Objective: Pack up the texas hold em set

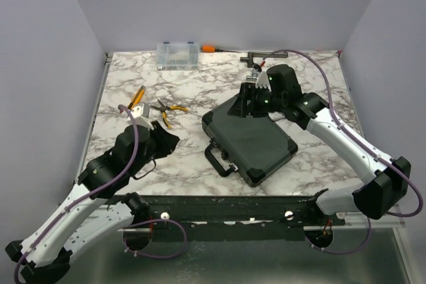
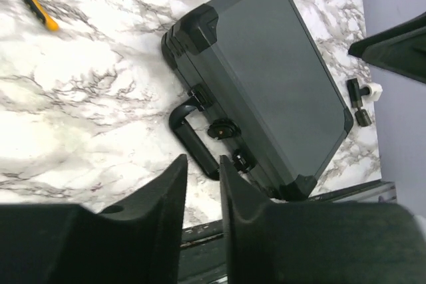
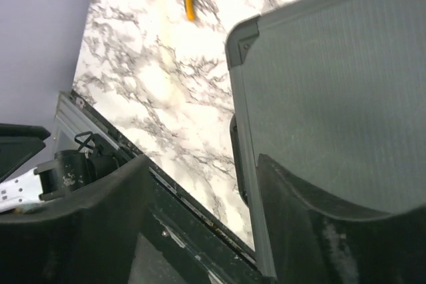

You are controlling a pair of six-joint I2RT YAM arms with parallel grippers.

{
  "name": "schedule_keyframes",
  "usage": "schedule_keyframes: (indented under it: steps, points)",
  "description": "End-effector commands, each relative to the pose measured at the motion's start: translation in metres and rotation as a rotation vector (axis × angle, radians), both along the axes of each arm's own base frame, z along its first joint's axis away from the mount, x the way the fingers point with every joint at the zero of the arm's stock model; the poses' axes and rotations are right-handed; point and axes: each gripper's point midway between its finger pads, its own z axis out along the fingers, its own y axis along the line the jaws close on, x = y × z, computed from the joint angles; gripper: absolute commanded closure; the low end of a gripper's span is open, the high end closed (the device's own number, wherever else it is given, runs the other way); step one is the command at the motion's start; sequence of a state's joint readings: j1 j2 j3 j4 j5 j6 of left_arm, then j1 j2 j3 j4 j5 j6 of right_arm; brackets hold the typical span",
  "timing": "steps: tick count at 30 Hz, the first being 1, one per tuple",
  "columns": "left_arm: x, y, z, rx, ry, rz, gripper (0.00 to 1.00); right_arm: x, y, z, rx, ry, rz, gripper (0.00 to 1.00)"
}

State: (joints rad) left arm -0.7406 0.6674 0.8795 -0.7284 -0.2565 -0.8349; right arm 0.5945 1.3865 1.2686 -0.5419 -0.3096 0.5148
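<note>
The black hard case (image 1: 249, 141) of the texas hold em set lies shut and flat at the middle of the table, its handle (image 1: 216, 157) toward the near left. My left gripper (image 1: 168, 142) hovers left of the handle. In the left wrist view the case (image 2: 273, 71) lies ahead of my left gripper (image 2: 202, 159), whose jaws stand a narrow gap apart with nothing between them. My right gripper (image 1: 247, 103) sits at the case's far corner. In the right wrist view my right gripper (image 3: 203, 161) is wide open, one finger above the lid (image 3: 333, 84), the other off its edge.
A pair of yellow-handled pliers (image 1: 136, 94) (image 1: 170, 108) and a slim yellow tool lie left of the case. A clear organizer box (image 1: 178, 54) and an orange-handled tool (image 1: 210, 48) stand at the back edge. A black T-shaped tool (image 1: 256, 58) lies at the back right. Grey walls close in three sides.
</note>
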Motion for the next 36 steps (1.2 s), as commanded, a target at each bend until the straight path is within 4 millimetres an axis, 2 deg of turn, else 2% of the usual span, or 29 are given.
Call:
schedule_keyframes:
  steps: [1,4,5,8,13,17,20,24,30,36]
  points:
    - [-0.014,0.028,0.003,0.106,-0.106,-0.039,0.69,-0.004,-0.008,0.031,0.012,-0.064,-0.011,0.26]
    - [-0.019,0.040,0.004,0.141,-0.141,-0.038,0.54,-0.007,-0.010,0.052,0.051,-0.106,-0.022,0.14]
    - [-0.020,0.045,0.003,0.153,-0.146,-0.026,0.48,-0.010,-0.011,0.060,0.065,-0.119,-0.023,0.01]
    - [-0.023,0.061,-0.004,0.174,-0.153,0.026,0.36,-0.016,-0.014,0.076,0.096,-0.141,-0.026,0.00]
    - [-0.023,0.079,-0.011,0.176,-0.195,0.106,0.27,-0.024,-0.023,0.091,0.126,-0.157,-0.065,0.00]
    - [-0.022,0.092,-0.020,0.201,-0.236,0.151,0.21,-0.025,-0.032,0.089,0.140,-0.160,-0.128,0.00]
    - [-0.022,0.104,-0.027,0.202,-0.259,0.204,0.12,-0.028,-0.037,0.085,0.161,-0.160,-0.165,0.00]
    - [-0.024,0.109,-0.022,0.144,-0.330,0.228,0.02,-0.026,-0.047,0.072,0.182,-0.151,-0.249,0.00]
    - [-0.027,0.117,-0.020,0.058,-0.384,0.282,0.02,-0.024,-0.048,0.057,0.230,-0.103,-0.319,0.00]
    - [-0.027,0.117,-0.020,0.057,-0.381,0.286,0.02,-0.027,-0.049,0.045,0.232,-0.061,-0.343,0.00]
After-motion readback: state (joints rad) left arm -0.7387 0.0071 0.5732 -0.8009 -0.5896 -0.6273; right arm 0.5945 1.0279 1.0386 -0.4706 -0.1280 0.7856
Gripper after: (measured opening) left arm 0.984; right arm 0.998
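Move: The closed case lies untouched below both hands: its middle is about 27 cm to the right of the left hand, 5 cm ahead and 20 cm down. The case's handle is nearer, some 15 cm right and 1 cm ahead; the pliers lie about 19 cm ahead and 7 cm left, both over 20 cm below. From the right hand, the case's middle is some 4 cm back, 4 cm right and 19 cm down, the handle 7 cm back and 7 cm left, 20 cm down. Holding nothing, the left hand backs off from the case's handle side, going about 11 cm left and a little back over bare table, rising slightly before sinking, while its fingers spread from nearly shut to wide open and tip up some 20 degrees with a slight counter-clockwise swing. The right hand, clear above the lid, climbs about 9 cm and then sinks more than half of that again, drifting some 5 cm right and 3 cm back over the case as it turns clockwise and its part-open fingers go fully wide. ##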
